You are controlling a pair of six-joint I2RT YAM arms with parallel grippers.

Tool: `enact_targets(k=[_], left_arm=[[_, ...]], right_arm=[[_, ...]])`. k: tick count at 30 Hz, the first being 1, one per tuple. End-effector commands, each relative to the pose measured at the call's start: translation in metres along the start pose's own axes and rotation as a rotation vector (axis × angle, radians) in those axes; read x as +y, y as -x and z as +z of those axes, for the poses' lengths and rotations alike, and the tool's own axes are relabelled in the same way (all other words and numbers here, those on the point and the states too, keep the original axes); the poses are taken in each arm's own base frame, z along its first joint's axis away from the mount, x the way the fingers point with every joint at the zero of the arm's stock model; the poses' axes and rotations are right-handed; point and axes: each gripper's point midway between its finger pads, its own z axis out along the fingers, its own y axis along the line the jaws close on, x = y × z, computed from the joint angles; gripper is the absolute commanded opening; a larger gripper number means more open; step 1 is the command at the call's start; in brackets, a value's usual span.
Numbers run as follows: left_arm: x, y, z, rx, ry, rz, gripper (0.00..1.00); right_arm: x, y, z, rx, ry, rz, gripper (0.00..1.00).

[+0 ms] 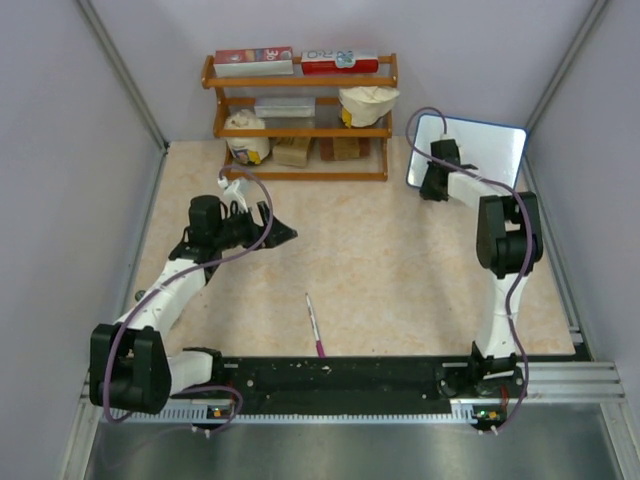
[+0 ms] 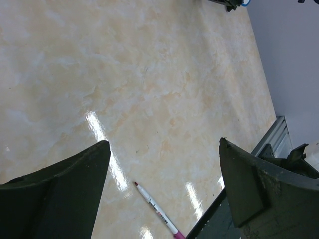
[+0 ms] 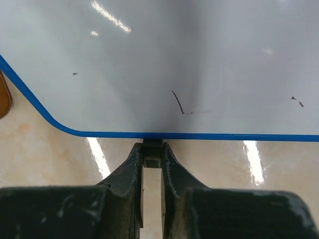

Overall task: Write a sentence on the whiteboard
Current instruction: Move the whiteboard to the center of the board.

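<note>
The whiteboard leans at the back right of the table; its glossy white face has a thin blue frame and a few small dark marks. My right gripper is at its lower edge. In the right wrist view it is shut on the board's small black foot just under the blue frame. My left gripper hovers over the table's left middle, open and empty. A white marker with a pink end lies on the table toward the near edge, below the left fingers.
A wooden shelf rack with boxes and bags stands at the back centre, left of the whiteboard. A black rail runs along the near edge between the arm bases. Grey walls close in both sides.
</note>
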Motion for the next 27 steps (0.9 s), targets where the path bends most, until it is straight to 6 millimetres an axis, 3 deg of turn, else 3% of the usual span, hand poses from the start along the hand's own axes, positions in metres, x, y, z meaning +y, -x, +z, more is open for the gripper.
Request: enact_targets(k=[1,2,7,9,13,16,20,27], left_arm=[[-0.011,0.004,-0.007,-0.028,-0.034,0.029,0.93],[-0.011,0.002,-0.007,-0.024,-0.038,0.027,0.93],[-0.02,0.001,-0.017,-0.045,-0.054,0.046,0.93],[-0.022,-0.002,-0.02,-0.046,-0.058,0.048,0.93],[-0.029,-0.005,-0.03,-0.053,-0.058,0.052,0.93],[-0.035,-0.009,-0.037,-0.05,-0.061,0.055,0.93],[-0.037,-0.014,-0.047,-0.058,-0.039,0.063,0.94],[-0.041,-0.026,-0.063,-0.072,-0.019,0.067,0.94]], right_arm=[[0.011,-0.016,-0.033,0.024,0.044,0.025,0.0],[0.006,-0.03,-0.033,0.045,0.036,0.031,0.0],[0.008,-0.047,-0.063,0.03,0.083,0.049,0.0],[0.002,-0.066,-0.068,0.05,0.076,0.041,0.0],[0.014,-0.085,-0.098,0.033,0.109,-0.001,0.0],[0.017,-0.105,-0.109,0.045,0.116,-0.018,0.0],[0.041,-0.135,-0.131,0.052,0.165,-0.088,0.0],[0.082,-0.189,-0.148,0.09,0.208,-0.226,0.0]])
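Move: The right hand already grips the black tab on the whiteboard's near edge; the board's middle is about 12 cm ahead and 10 cm right, at about hand height. The open middle of the table, where the board is going, is some 18 cm back and 23 cm left, 3 cm lower. The shelf's right end stands 12 cm left and 5 cm ahead. From the left hand the board is roughly 33 cm ahead, 46 cm right and 14 cm below. Back towards its base and then increasingly to the left, the right hand drags the whiteboard by the tab towards the table's middle, about 19 cm back and 11 cm left, nearly level and already under way. It keeps its closed grip and turns some 15 degrees counter-clockwise, mostly late on. The left hand, open and empty, draws back about 6 cm and rises 3.5 cm. ##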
